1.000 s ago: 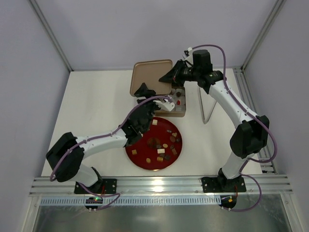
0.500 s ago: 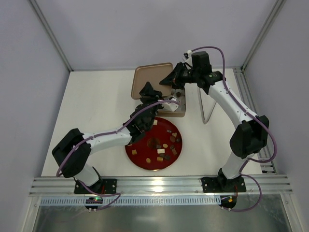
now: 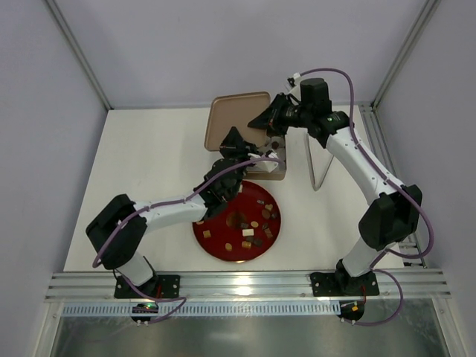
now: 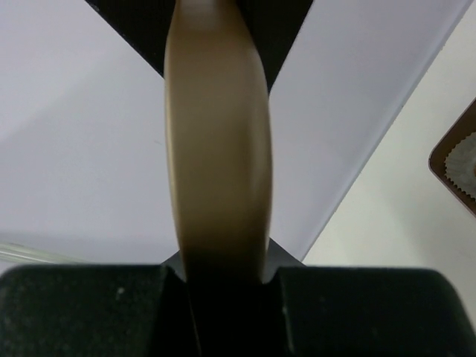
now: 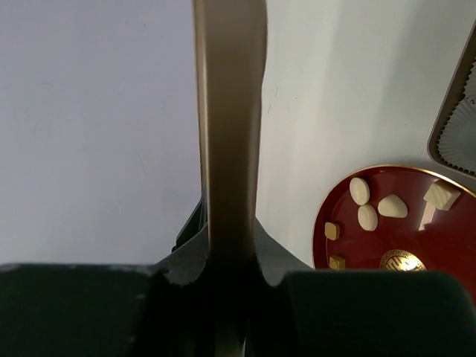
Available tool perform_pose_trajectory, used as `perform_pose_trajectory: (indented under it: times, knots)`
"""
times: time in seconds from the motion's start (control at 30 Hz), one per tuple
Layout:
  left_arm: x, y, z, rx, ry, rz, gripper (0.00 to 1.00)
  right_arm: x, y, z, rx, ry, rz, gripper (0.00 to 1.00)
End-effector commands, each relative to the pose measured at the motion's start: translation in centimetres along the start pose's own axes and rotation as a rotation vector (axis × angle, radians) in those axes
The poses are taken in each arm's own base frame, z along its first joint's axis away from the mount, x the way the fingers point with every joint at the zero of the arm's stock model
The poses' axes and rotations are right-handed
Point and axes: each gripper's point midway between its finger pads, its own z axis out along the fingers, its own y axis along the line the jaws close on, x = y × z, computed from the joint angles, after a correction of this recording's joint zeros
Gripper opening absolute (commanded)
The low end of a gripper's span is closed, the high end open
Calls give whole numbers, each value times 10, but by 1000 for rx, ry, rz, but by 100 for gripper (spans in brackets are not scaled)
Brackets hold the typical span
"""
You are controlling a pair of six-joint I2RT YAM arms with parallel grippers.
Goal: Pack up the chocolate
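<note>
Several pieces of chocolate (image 3: 249,222), brown, tan and cream, lie on a round red plate (image 3: 212,239); the right wrist view shows cream pieces (image 5: 366,204) on it. The gold-brown tin (image 3: 275,172) sits behind the plate, partly under the arms. Its lid (image 3: 238,113) is at the back left of the tin. My left gripper (image 3: 233,141) is shut on the lid's near edge, seen as a tan band (image 4: 219,149). My right gripper (image 3: 269,119) holds the lid's right edge (image 5: 230,111).
A pair of metal tongs lies right of the tin. White paper cups show in the tin's corner (image 5: 462,104) (image 4: 461,160). Metal frame posts and grey walls close in the white table (image 3: 141,171) on three sides.
My left gripper has moved back toward the lid and closed on its near edge. The right gripper has begun to open slightly on the lid and barely moved.
</note>
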Motion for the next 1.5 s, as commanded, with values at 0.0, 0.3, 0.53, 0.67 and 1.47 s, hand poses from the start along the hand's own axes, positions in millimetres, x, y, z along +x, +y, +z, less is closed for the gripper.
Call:
perform_pose_trajectory:
  times: [0.0,0.3,0.53,0.67,1.47]
  knots:
    - [-24,78,0,-203,-75,-166,0,10,14,-12,-33,10,-59,20]
    - [-31,44,-11,104,-44,-433,0,-48,23,-41,-26,-243,-200,89]
    - [-43,26,-20,328,-14,-680,0,-85,43,-93,-60,-475,-307,100]
    - [-53,17,-16,436,-5,-807,0,-98,45,-115,-79,-551,-325,100]
    - [-33,-76,73,1390,287,-2134,6,-87,-124,-60,282,-378,-274,100]
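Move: Both hands already pinch the lid, hollow side up, over the far part of the table. From the left hand, the box it goes to has its middle about 8 cm ahead, 10 cm to the right and 23 cm below. The red plate lies some 19 cm back, straight behind the hand and 25 cm lower. From the right hand, the box is roughly 7 cm ahead, 5 cm to the right and 25 cm below. The right fingers open wide and come free of the lid; that hand backs off some 14 cm to the right, rising, then sinking again, with a slight forward drift. The left hand keeps its pinch, rises a little while drawing back, then rolls the lid over by roughly 140 degrees, its fingers swinging from forward to rightward, and lowers it right and forward towards the box, ending about 10 cm lower. ##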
